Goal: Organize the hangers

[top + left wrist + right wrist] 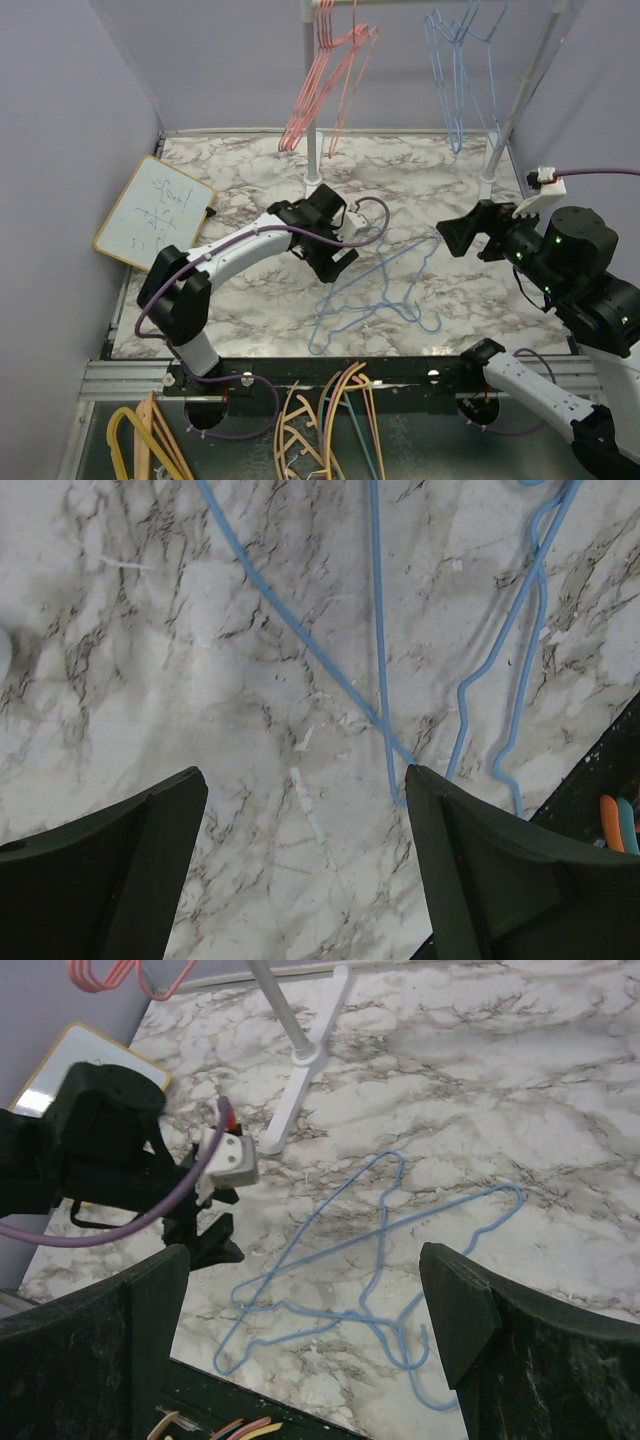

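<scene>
Two light blue wire hangers lie overlapped on the marble table, hooks toward the front edge. In the right wrist view these hangers lie below and between the fingers. My left gripper hovers over their left edge, open and holding nothing. In its own view the left gripper shows bare marble between the fingers, and a blue hanger wire runs to the right fingertip. My right gripper hangs open to the right of the hangers; nothing sits in the right gripper. Pink hangers and blue hangers hang on the rack.
The rack's white pole stands behind the left gripper, a second slanted pole at the right. A small whiteboard lies at the table's left edge. Thick yellow and orange hangers sit below the front rail. Purple walls close three sides.
</scene>
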Controlling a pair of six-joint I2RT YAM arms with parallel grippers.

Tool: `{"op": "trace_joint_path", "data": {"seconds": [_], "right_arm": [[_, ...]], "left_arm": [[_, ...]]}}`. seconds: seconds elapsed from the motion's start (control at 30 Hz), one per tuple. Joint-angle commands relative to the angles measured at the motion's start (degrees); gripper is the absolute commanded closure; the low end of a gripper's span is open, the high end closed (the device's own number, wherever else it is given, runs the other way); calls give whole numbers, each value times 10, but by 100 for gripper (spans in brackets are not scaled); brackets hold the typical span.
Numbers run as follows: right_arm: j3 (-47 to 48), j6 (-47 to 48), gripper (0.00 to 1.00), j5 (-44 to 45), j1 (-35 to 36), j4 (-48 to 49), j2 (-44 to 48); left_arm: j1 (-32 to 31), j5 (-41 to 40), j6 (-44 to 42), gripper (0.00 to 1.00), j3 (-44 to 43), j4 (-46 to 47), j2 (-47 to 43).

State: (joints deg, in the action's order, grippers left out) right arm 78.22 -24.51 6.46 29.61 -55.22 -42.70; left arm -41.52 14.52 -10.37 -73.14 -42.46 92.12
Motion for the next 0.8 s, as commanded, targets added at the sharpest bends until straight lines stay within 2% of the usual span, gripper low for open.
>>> {"op": "trace_joint_path", "data": {"seconds": [0.0, 0.1, 0.23, 0.67, 0.77], "right_arm": [[56, -13, 0, 44, -1, -28, 6], [65, -17, 0, 59, -1, -47, 19], [66, -21, 0, 93, -1, -80, 35], [81, -20, 0, 140, -1, -128, 53], [62, -17, 0, 140, -1, -118, 59]], "left_arm": [[-48, -54, 20, 17, -40, 26, 75], [-55, -85, 29, 16, -59, 67, 103], [-57, -71, 42, 16, -81, 99, 139], [-98, -41, 50, 17, -174, 88, 245], [-101, -49, 53, 26, -192, 94, 267]]}}
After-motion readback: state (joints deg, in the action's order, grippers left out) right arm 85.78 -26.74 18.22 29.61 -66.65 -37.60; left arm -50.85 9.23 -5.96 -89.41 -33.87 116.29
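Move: The two blue hangers lie overlapped on the table. The stretch of the upper hanger's long bar for the left hand is about 13 cm to its right, 3 cm ahead and some 11 cm below. The hangers' necks lie about 7 cm back and 13 cm right, and the other hanger's far corner about 10 cm ahead and 10 cm right. From the right hand that bar is roughly 8 cm ahead, 14 cm left and 35 cm below. With its fingers wide open and pointing down and to the right, the left hand first sinks about 4 cm while easing right, then glides over the blue hangers, mostly rightwards and a little forward, and sinks again to hover low over the upper hanger's long bar, some 11 cm right and 6 cm lower in all, with no contact to be seen. The right hand, empty and open, clears away from the hangers by about 6 cm to the right and 4 cm back, rising slightly and turning some 10 degrees clockwise. ##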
